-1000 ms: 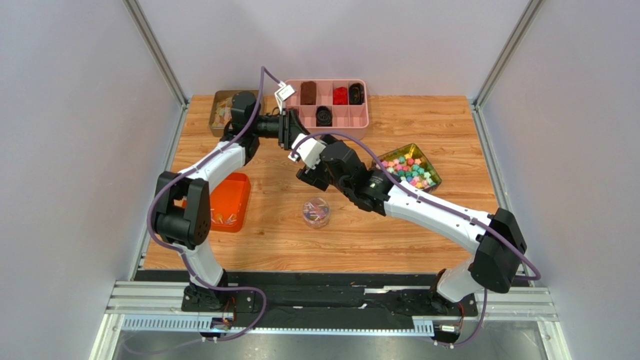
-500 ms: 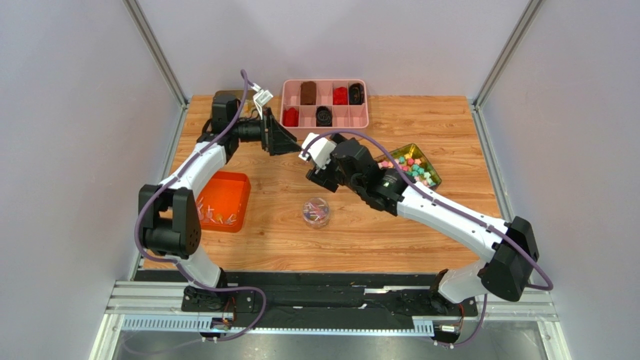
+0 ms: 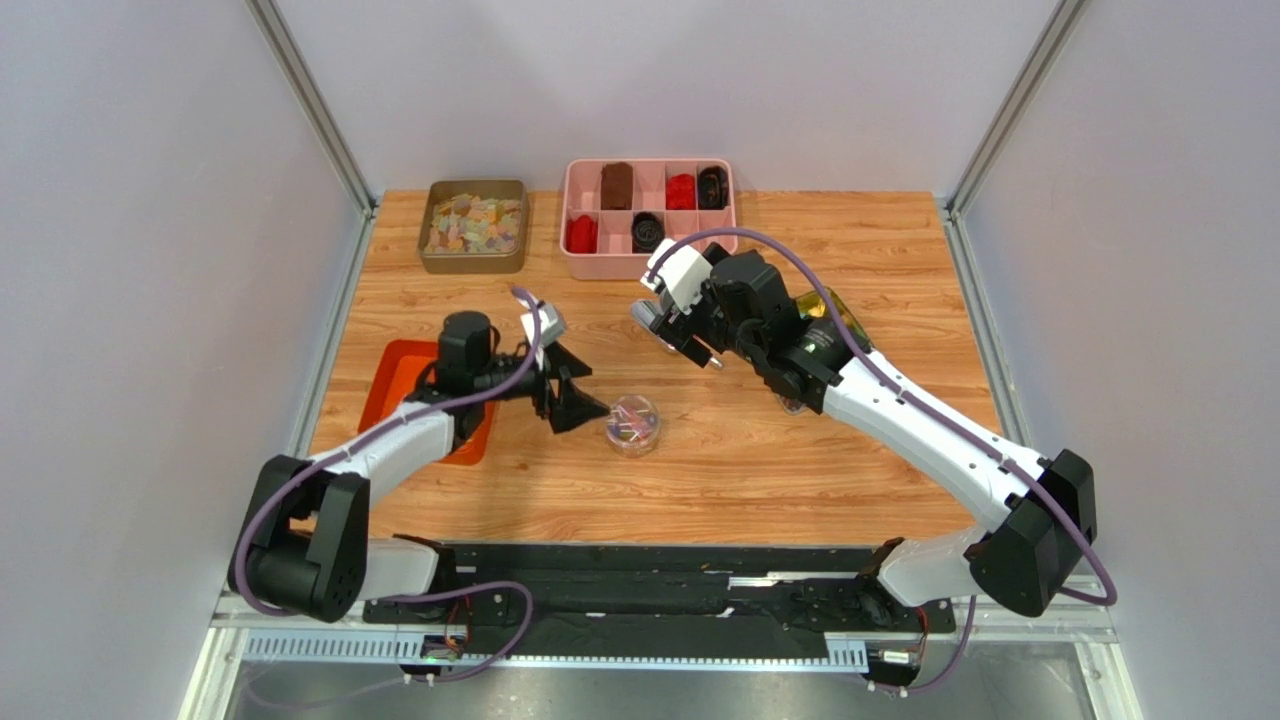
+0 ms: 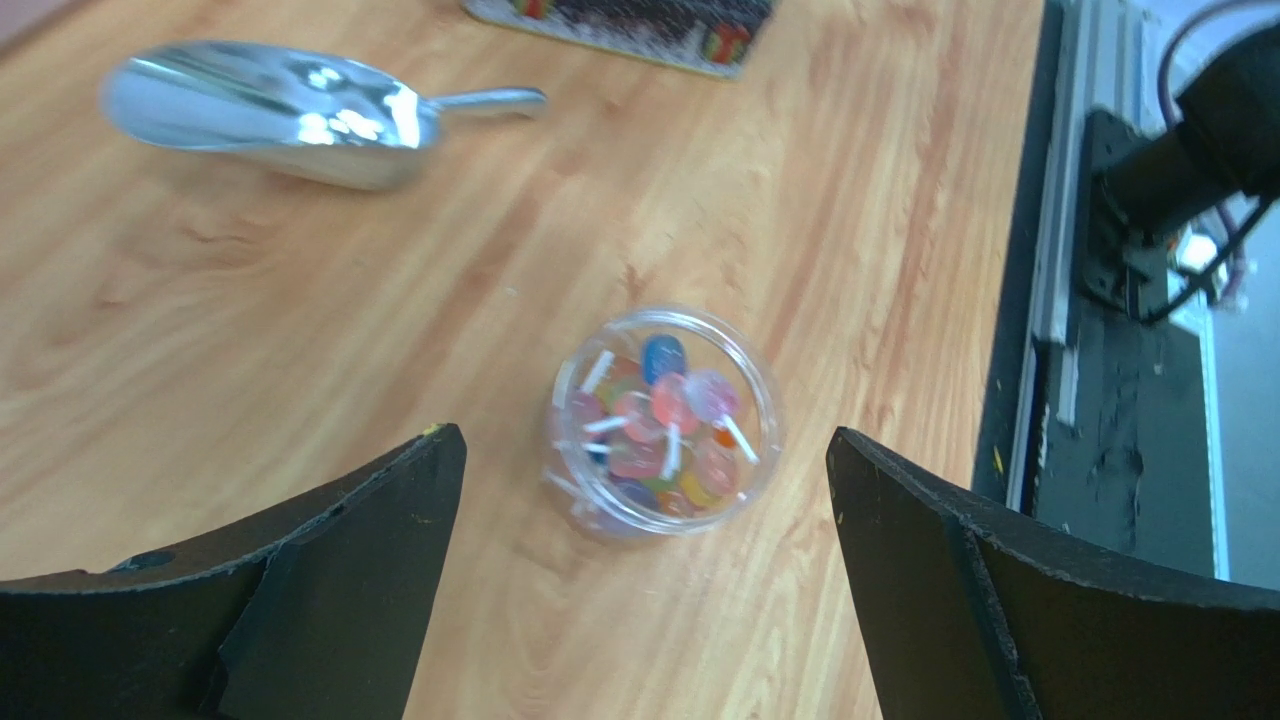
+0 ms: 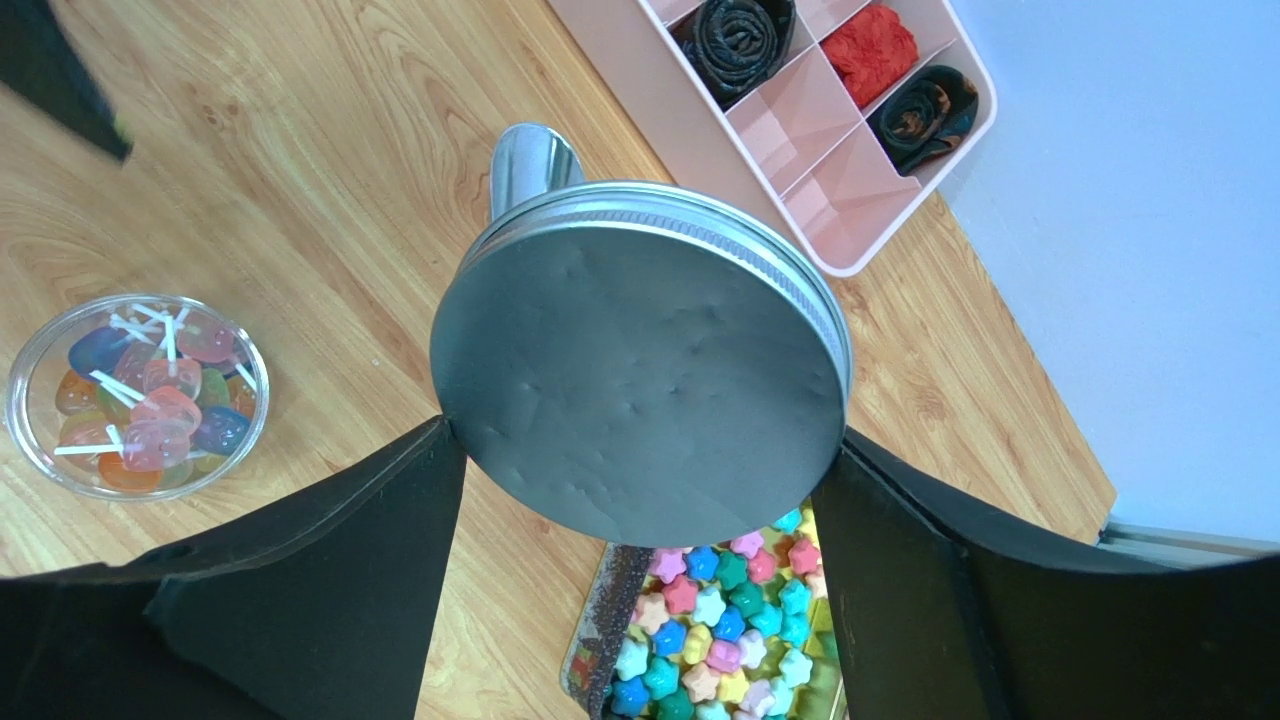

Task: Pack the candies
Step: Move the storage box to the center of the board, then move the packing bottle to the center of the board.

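A small clear jar [image 3: 633,423] stands mid-table, holding the candies [image 4: 663,425], shiny pink, blue and purple sweets with white ends. My left gripper [image 3: 579,393] sits low just left of the jar. It is open wide [image 4: 643,450] and touches nothing, with the jar just beyond its fingertips. My right gripper [image 3: 684,333] hovers behind and to the right of the jar. It is shut [image 5: 643,443] on a round silver lid [image 5: 639,360], which is tilted steeply between the fingers. In the right wrist view the jar [image 5: 138,393] lies off to the left, uncovered.
An orange tray [image 3: 394,393] lies under my left arm. A tin of pastel sweets [image 3: 473,225] and a pink divided tray [image 3: 649,210] stand at the back. A tin of star candies [image 5: 721,630] sits below the lid. A metal scoop [image 4: 271,113] lies beyond the jar.
My left arm swung from the pink tray at the back down to the jar's left side, and its jaws opened wide. My right arm carried the lid back and right, away from the jar.
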Robot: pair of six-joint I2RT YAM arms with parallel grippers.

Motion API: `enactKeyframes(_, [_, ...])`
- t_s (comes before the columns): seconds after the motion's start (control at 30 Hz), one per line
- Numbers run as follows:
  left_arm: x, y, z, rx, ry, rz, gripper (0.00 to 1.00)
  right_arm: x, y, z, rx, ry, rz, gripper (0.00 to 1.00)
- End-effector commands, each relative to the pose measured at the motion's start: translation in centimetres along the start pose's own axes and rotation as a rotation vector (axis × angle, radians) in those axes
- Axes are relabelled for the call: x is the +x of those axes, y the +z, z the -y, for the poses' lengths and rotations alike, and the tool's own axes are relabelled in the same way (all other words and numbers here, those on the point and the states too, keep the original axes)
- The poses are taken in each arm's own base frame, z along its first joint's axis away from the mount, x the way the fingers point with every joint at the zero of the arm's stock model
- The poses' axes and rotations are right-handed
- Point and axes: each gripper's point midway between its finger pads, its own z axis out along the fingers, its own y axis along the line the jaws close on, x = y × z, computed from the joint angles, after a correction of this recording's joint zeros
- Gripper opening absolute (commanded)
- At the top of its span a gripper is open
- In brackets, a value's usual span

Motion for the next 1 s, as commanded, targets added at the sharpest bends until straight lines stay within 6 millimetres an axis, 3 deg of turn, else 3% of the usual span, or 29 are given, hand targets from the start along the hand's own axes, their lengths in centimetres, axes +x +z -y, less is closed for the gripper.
enactKeyframes(0.0, [-1.6, 0.9, 1.5, 0.006, 0.214, 0.111, 0.99, -2.5, -1.4, 1.3, 0.019, 0.026, 0.073, 0.41])
enactKeyframes(0.27, [2.4, 1.2, 2.0, 0.030, 0.247, 0.092, 0.99, -2.5, -1.5, 1.5, 0.025, 0.007, 0.079, 0.41])
enactKeyframes(0.47, [3.8, 2.1, 2.8, 0.066, 0.211, 0.064, 0.99, -2.4, -2.3, 1.2, 0.012, 0.023, 0.083, 0.42])
enactKeyframes(0.67, [6.0, 3.4, 3.3, 0.061, 0.189, 0.053, 0.99, -2.2, -3.0, 2.3, 0.054, -0.012, 0.071, 0.43])
enactKeyframes(0.83, [7.6, 4.7, 2.0, -0.013, 0.149, 0.004, 0.99, -2.7, -3.1, 3.2, 0.082, -0.015, 0.057, 0.43])
enactKeyframes(0.97, [8.0, 5.4, 2.2, -0.021, 0.171, 0.002, 0.99, -2.9, -2.8, 3.2, 0.083, -0.013, 0.050, 0.44])
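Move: The storage box, the clear round jar of sweets, lies about 7 cm to the left hand's right, 3 cm nearer the base and some 11 cm below. From that hand the metal scoop is roughly 10 cm ahead and 12 cm to the right, the orange tray level with it and about 19 cm to the left, both some 12 cm below. From the right hand, which holds the lid, the jar is about 12 cm left, 8 cm back and 20 cm below. Down onto the jar, mostly in the later part, goes the left hand, sinking about 9 cm while drawing some 4 cm back and 4 cm to its right; its wide-open fingers come astride the jar's rim without closing, and the wrist tips up only slightly. The right hand keeps its grip on the lid, waits, then lifts it nearly 3 cm and eases about 1.5 cm to the right. ##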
